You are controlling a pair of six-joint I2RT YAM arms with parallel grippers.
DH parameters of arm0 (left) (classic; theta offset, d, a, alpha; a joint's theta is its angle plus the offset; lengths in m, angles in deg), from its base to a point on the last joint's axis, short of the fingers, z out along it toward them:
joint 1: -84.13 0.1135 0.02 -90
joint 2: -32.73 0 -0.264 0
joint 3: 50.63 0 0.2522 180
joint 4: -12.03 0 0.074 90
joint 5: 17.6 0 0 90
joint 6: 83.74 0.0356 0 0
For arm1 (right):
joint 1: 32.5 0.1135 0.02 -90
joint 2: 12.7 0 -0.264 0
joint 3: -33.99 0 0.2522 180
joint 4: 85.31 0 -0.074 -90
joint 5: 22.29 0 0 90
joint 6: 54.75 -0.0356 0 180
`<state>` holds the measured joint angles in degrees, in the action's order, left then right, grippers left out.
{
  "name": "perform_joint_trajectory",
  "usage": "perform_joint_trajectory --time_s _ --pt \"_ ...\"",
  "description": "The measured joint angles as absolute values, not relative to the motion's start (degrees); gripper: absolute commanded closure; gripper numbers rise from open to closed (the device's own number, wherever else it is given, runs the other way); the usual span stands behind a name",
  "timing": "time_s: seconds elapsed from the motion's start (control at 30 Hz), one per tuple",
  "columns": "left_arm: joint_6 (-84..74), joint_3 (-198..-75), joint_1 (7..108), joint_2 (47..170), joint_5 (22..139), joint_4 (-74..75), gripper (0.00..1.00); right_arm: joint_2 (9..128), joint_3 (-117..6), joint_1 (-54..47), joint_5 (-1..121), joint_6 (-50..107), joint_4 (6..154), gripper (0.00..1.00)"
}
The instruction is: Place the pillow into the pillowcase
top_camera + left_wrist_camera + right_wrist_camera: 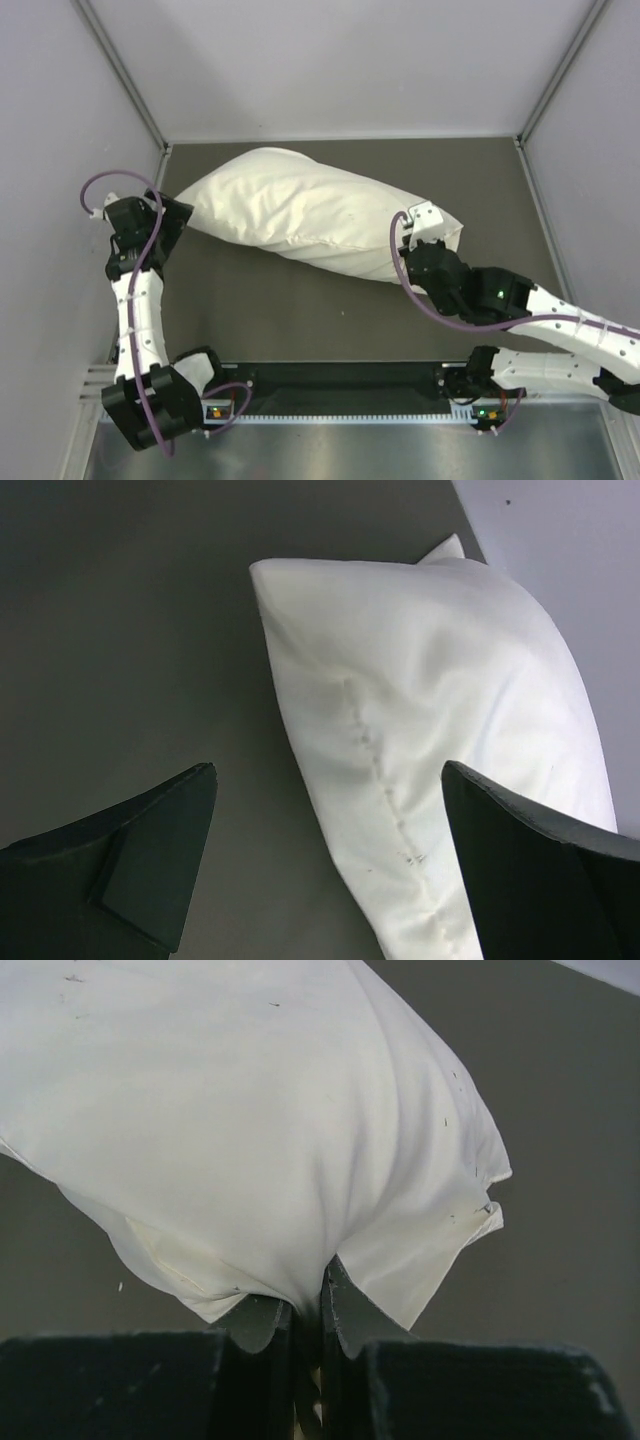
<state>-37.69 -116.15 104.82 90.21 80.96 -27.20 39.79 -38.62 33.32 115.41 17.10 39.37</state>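
The cream pillowcase (300, 215) lies plump and slanted across the dark table, filled out from its left end to its right end. The pillow is hidden inside it and I cannot tell it apart from the cover. My right gripper (412, 255) is at the bundle's right end, and in the right wrist view it (305, 1295) is shut on a pinch of pillowcase (250, 1110) fabric near a loose hem corner (470, 1230). My left gripper (178, 222) stands open at the left end. In the left wrist view the pillowcase's (420, 710) seamed corner lies between its wide-apart fingers (160, 850).
Grey walls (60, 120) close the table (280, 310) in on the left, back and right. A black rail and metal ledge (340, 400) with both arm bases run along the near edge. Bare dark table shows in front of the bundle.
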Motion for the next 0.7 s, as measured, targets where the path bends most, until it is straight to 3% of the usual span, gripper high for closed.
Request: perform_joint_trajectory --time_s 0.27,0.47,0.5,0.53,0.57,0.6,0.7 --pt "-41.45 -122.06 104.82 106.34 82.57 -29.32 0.01 39.44 -37.11 28.56 107.65 19.53 39.33 1.00" --pt "-46.82 -121.93 104.82 106.73 81.55 -28.95 0.01 39.33 -37.27 26.48 104.64 19.88 39.35 1.00" --pt "-48.00 -121.84 104.77 106.73 81.63 -28.07 0.08 39.35 -37.31 26.42 104.33 19.88 39.35 1.00" --pt "-49.36 -121.71 104.62 106.93 81.83 -26.79 0.27 39.35 -37.33 26.28 103.98 19.88 39.35 1.00" --pt "-50.67 -121.49 104.44 107.37 82.40 -25.10 0.54 39.37 -37.33 26.20 103.74 19.86 39.35 1.00" --pt "-51.85 -121.03 104.20 108.02 83.23 -22.30 1.00 39.46 -37.35 26.13 103.59 19.86 39.35 1.00" --pt "-55.06 -119.04 102.69 111.85 85.18 -13.08 1.00 39.96 -38.10 25.58 102.86 19.83 39.31 1.00"
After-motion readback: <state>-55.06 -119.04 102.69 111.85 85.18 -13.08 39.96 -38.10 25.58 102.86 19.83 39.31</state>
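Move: The left hand's gap is open before the closed left end of the stuffed pillowcase. The near corner of that end lies some 7 cm ahead of this hand, about 1 cm right and 6 cm lower; the pillow's middle is about 26 cm to the hand's right, 8 cm ahead and 9 cm below. From the right hand, already pinching the open end, that corner is roughly 42 cm left, 14 cm ahead and 9 cm below. The left hand sinks about 5 cm while reaching forward with open fingers, stays nearly in place briefly, then pushes on forward to some 8 cm in all, its left side rolling down nearly 20 degrees, and shuts its fingers fully on the pillowcase's closed end near the corner. Meanwhile the right hand keeps its pinch on the open end and lowers it about 2 cm, then holds there. ##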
